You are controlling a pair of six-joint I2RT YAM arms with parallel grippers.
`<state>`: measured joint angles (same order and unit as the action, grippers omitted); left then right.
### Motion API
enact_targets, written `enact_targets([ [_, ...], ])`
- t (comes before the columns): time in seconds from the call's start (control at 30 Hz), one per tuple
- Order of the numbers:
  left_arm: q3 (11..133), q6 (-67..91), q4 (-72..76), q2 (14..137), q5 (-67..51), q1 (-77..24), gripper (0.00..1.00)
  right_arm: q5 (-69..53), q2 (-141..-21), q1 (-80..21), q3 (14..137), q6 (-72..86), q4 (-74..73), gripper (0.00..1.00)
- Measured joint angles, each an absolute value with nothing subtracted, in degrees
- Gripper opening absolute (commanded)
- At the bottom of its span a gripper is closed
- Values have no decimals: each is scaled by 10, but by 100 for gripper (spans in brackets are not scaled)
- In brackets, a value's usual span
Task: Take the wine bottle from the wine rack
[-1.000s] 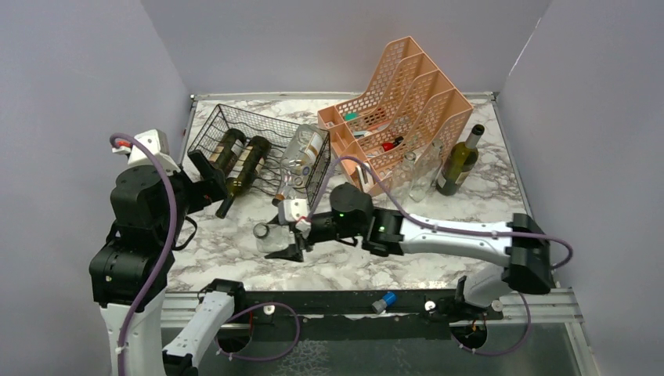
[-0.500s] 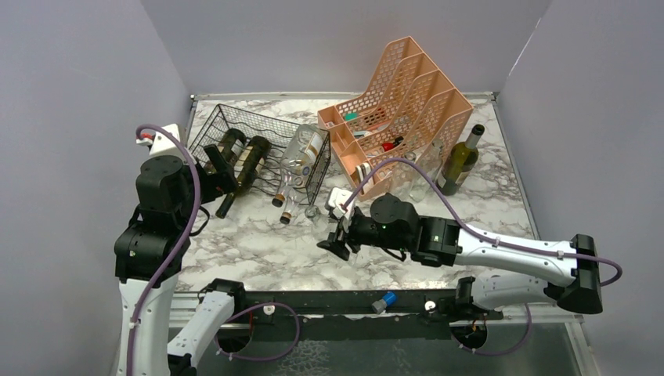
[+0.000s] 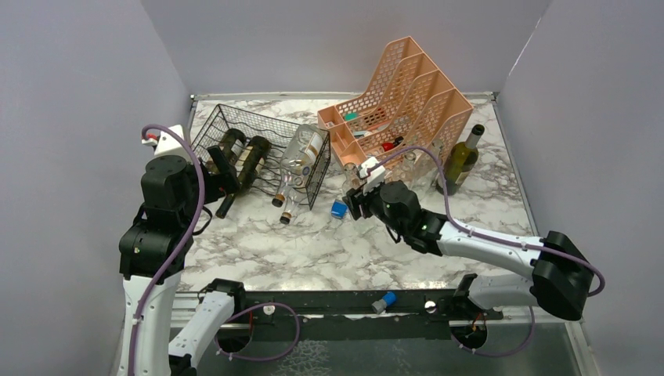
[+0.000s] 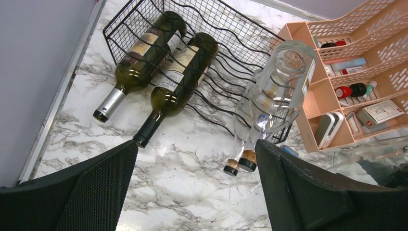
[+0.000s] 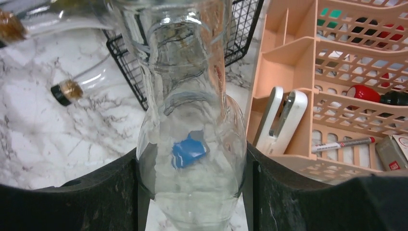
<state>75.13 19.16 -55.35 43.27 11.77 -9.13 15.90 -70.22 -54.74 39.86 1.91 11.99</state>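
The black wire wine rack (image 3: 258, 135) (image 4: 231, 29) stands at the back left. Two dark green bottles (image 4: 159, 62) and clear ones (image 4: 276, 96) lie in it, necks toward me. A clear glass wine bottle (image 5: 192, 110) is off the rack. My right gripper (image 5: 192, 192) (image 3: 354, 196) is shut on its body, between the rack and the peach organizer. In the top view the glass is hard to make out. By the rack's front left corner my left gripper (image 4: 195, 187) (image 3: 215, 174) stands open with nothing in it.
A peach perforated file organizer (image 3: 399, 102) with pens and small items stands at the back right, a green bottle (image 3: 458, 163) upright beside it. A small blue object (image 3: 338, 209) lies on the marble in front of the rack. A blue cap (image 3: 385, 301) sits on the front rail.
My right arm has carried the clear bottle from in front of the rack to the right and back, up to the organizer. My left arm has shifted a little toward the rack.
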Motion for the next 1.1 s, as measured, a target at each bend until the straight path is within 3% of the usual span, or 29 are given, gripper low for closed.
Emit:
enact_targets([
  [0.37, 749, 192, -554, 430, 114, -91, 99, 245, -778, -541, 373, 19, 315, 37],
  [1.1, 749, 200, -554, 448, 105, -91, 99, 286, -776, -509, 309, 33, 396, 37],
])
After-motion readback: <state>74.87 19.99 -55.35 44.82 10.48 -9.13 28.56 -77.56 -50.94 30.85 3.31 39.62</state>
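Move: The right hand already holds a clear bottle and is taking it to the two clear bottles standing in front of the peach organiser. The nearer one is about 3 cm ahead and 11 cm to its right, its middle some 4 cm lower; the second is roughly 7 cm ahead and 17 cm right, with the green wine bottle 8 cm ahead and 24 cm right. A blue box lies on the table about 2 cm ahead, 4 cm left and 16 cm down. From the left hand the nearer clear bottle is some 40 cm right, 7 cm ahead. Keeping its grip on the clear bottle, the right hand carries it about 5 cm forward past the blue box and the organiser's near left corner, going straight ahead at first and then drifting some 3–4 cm to the right towards the nearer standing clear bottle, at nearly the same height with a slight dip late on. Meanwhile the wrist swings about 15 degrees clockwise and tips the fingers up a little, its left side rising slightly, and it slows with the fingers still closed on the glass. ##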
